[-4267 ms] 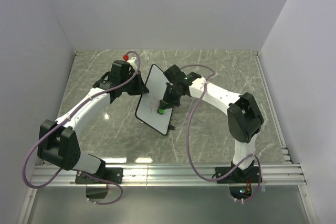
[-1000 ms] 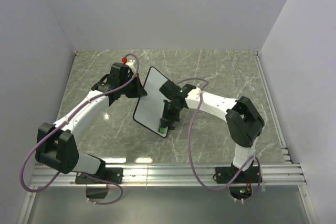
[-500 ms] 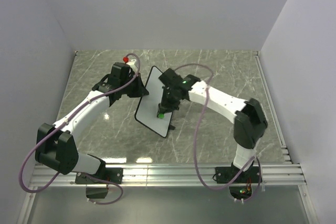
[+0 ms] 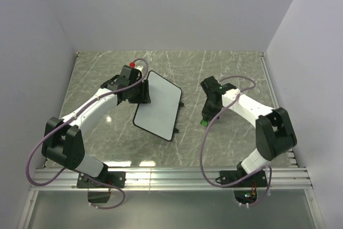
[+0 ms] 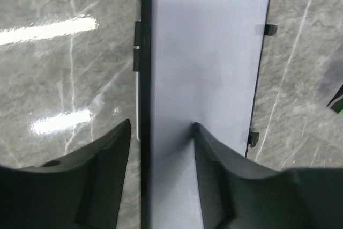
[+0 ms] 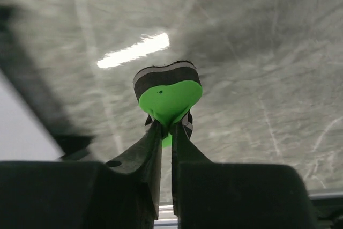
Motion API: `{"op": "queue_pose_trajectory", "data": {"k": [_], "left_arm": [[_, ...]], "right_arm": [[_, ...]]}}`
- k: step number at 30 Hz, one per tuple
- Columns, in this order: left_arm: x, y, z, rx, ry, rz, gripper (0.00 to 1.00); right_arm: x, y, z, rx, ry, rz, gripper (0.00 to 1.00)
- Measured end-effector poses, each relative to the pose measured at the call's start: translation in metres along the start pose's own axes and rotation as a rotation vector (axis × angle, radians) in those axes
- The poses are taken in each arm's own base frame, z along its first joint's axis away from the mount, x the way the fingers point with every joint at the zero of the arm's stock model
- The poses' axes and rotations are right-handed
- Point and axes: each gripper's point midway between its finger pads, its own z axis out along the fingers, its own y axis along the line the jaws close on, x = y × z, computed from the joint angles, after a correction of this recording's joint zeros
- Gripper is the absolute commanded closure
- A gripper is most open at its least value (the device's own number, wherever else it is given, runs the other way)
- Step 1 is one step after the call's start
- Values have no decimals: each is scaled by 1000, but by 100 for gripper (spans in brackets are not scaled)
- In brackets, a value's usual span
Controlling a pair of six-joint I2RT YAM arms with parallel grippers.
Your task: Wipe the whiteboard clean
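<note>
The whiteboard (image 4: 158, 110) lies on the marble table left of centre, its face plain white inside a thin black frame. My left gripper (image 4: 143, 95) is at its far left edge. In the left wrist view the whiteboard (image 5: 209, 63) runs between the jaws of the left gripper (image 5: 162, 125). They stand apart, with a gap between the left finger (image 5: 104, 175) and the frame. My right gripper (image 4: 206, 117) is to the right of the board, well off it, shut on a small green eraser (image 4: 204, 123). The eraser (image 6: 169, 94) sticks out past the right gripper (image 6: 166, 131) above bare table.
White walls (image 4: 43, 52) close in the table on the left, back and right. An aluminium rail (image 4: 171, 175) with both arm bases runs along the near edge. Purple cables (image 4: 199, 154) loop beside each arm. The board's small black feet (image 5: 270, 29) stick out on its right side.
My right arm has swung right, off the board, carrying the eraser. The left jaws have opened and the board, held tilted before, now lies flatter on the table.
</note>
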Motion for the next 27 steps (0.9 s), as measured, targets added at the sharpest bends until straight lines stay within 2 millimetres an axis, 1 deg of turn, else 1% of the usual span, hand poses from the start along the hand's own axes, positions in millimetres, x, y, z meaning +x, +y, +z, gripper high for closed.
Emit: {"op": "queue_pose_trajectory", "data": {"k": [1,2,3,4,5,7,8,11,12,13,14,16,18,19,20,21,22,23,25,27], "left_arm": [[0,1,-1,-11,6,0,42],[0,3,-2,-21,8,-1,41],[0,4,-3,-31,11,-4,38],[0,6,-4,-41,13,-5,37],[-1,6,-6,-50,16,-7,37],[-4,8,-10,-63,15,-8,34],[-5,8,-13,-68,13,-8,33],[-11,9,-24,-88,-6,-15,30],[-14,8,-29,-91,-16,-19,29],[-17,7,-35,-90,-29,-23,26],[-21,6,-41,-89,-45,-28,26],[-33,1,-57,-83,-91,-37,25],[-43,-3,-72,-77,-134,-48,25],[-50,-4,-80,-78,-161,-53,25],[-56,-4,-89,-84,-193,-62,13],[-62,-3,-97,-96,-221,-69,3],[-66,-1,-105,-110,-251,-86,1],[-71,3,-115,-132,-286,-106,1],[-77,11,-133,-179,-354,-148,1],[-82,20,-151,-219,-421,-191,1]], "right_arm": [[6,-6,8,27,23,-8,82],[9,-10,13,44,37,-13,69],[10,-11,15,51,43,-16,60],[9,-9,16,47,38,-18,49],[8,-9,16,45,32,-22,30],[5,-9,15,42,19,-34,13],[4,-9,15,45,14,-40,1],[2,-11,14,50,4,-58,0],[1,-11,13,47,1,-61,0],[1,-11,11,45,-4,-64,0],[0,-11,8,40,-10,-64,0],[-2,-9,-1,19,-29,-64,0],[-7,-5,-16,-18,-55,-65,0],[-9,0,-26,-54,-71,-68,0],[-13,6,-38,-99,-93,-72,0],[-16,14,-53,-152,-120,-78,0],[-19,22,-70,-216,-152,-86,0],[-23,32,-92,-293,-196,-98,0],[-28,52,-152,-486,-313,-129,0],[-30,61,-214,-658,-424,-147,0]]}}
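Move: The right hand still pinches the eraser over bare table to the right of the whiteboard; the spot to set it on is about 4 cm below and roughly 1 cm left, with the whiteboard's middle some 18 cm left, 7 cm ahead and 1 cm below. The half-open left hand is at the board's left edge, the board's middle about 6 cm right, 2 cm back and 6 cm below. From this hand the eraser is some 23 cm right, 9 cm back and 10 cm below. Down about 2 cm goes the right hand to the table, its fingers spreading wide to let go of the eraser; it pauses there, then shoots up well over 20 cm, drifting a little left, as its fingertips swing up forward. The left hand eases left off the board's edge, opens fully, and climbs some 15 cm, moving farther left and turning counter-clockwise. ##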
